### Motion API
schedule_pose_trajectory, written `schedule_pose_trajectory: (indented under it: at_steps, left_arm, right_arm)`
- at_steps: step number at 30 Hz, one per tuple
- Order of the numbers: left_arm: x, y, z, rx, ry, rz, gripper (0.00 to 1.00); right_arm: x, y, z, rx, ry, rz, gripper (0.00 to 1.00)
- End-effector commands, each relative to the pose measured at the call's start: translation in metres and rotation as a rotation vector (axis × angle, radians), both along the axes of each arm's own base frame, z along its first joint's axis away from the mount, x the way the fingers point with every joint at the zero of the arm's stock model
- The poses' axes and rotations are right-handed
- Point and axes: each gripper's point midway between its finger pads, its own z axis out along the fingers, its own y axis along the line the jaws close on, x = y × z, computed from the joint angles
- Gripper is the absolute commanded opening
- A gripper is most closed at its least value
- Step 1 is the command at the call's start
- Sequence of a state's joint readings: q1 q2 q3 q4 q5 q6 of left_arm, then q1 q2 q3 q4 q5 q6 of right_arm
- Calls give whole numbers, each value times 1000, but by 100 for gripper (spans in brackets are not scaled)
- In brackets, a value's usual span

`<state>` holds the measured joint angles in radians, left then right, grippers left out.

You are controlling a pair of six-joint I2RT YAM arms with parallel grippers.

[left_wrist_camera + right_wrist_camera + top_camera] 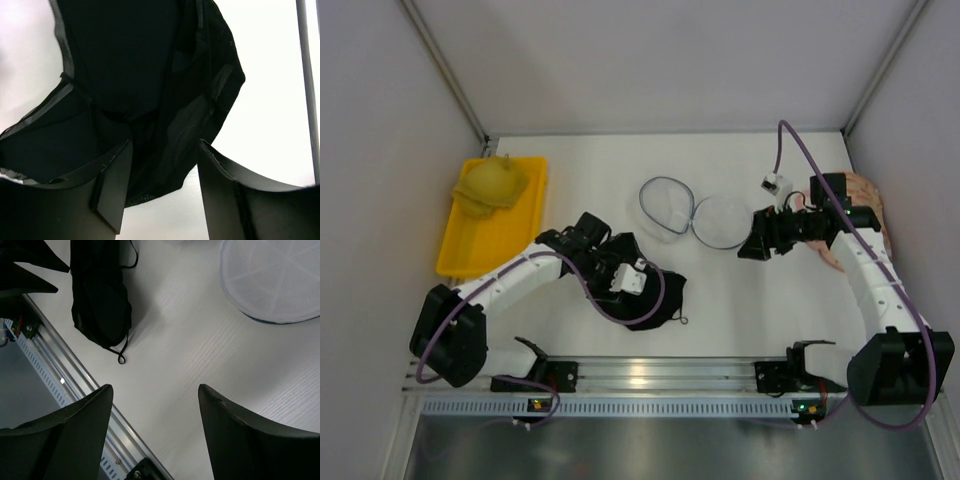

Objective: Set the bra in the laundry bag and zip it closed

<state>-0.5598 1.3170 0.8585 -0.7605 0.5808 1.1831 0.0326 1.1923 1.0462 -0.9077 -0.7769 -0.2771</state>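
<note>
The black bra point(672, 285) lies crumpled on the white table near the front middle. My left gripper point(648, 298) is low over it, open. In the left wrist view the bra point(130, 75) covers the middle and left of the frame, and its hem reaches into the gap between the fingers of my left gripper point(165, 145), unpinched. The laundry bag lies open in two round mesh halves, left point(665, 205) and right point(722, 220). My right gripper point(752, 248) is open and empty just right of the right half. The right wrist view shows my right gripper point(155, 387) over bare table, with the bag point(275, 280) and the bra point(100, 295) beyond.
A yellow tray point(470, 250) at the far left holds a mustard-yellow bra point(492, 182). A pink floral bra point(868, 190) lies at the right edge behind the right arm. The aluminium rail point(650, 375) runs along the front edge, close to the black bra. Walls enclose three sides.
</note>
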Motion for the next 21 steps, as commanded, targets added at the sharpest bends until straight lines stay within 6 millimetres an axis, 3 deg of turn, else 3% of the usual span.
schedule_pose_trajectory:
  at_steps: [1,5,8,17,18,21]
  left_arm:
    - [1,-13,-7,-24,-49,-118,56]
    - [1,-22,-18,-9,-46,-128,51]
    - [-2,-23,-25,12,-33,-134,40]
    - [-21,2,-42,94,-57,-141,13]
    - [-21,3,-39,90,-68,-131,6]
    - [-21,-1,-22,48,-88,-81,0]
  right_arm:
    - [-9,4,6,15,-19,25,70]
    - [-9,4,3,14,-9,27,70]
    - [-11,4,5,12,-17,28,69]
    - [-13,1,7,3,-29,26,69]
    - [-12,1,9,3,-37,26,69]
    - [-11,1,13,3,-44,26,68]
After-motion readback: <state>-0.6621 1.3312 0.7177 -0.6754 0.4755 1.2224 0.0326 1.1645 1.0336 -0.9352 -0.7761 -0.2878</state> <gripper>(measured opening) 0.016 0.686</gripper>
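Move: The bra lies spread below the left hand, its middle about 6 cm to the right, 2 cm ahead and 5 cm down, with its near-left edge almost under the fingers. The laundry bag lies open some 18 cm ahead and 16 cm to the right; the yellow bin is about 18 cm ahead and 28 cm to the left. From the right hand the bra is roughly 23 cm to the left, 5 cm back and 15 cm below. The left fingers come down onto the bra's near-left part and pinch its cloth, shutting from a bit over half open to nearly closed. The hand sinks about 5 cm and draws back some 2.5 cm towards its base, edging slightly right at first and then back left, the wrist barely turning. ##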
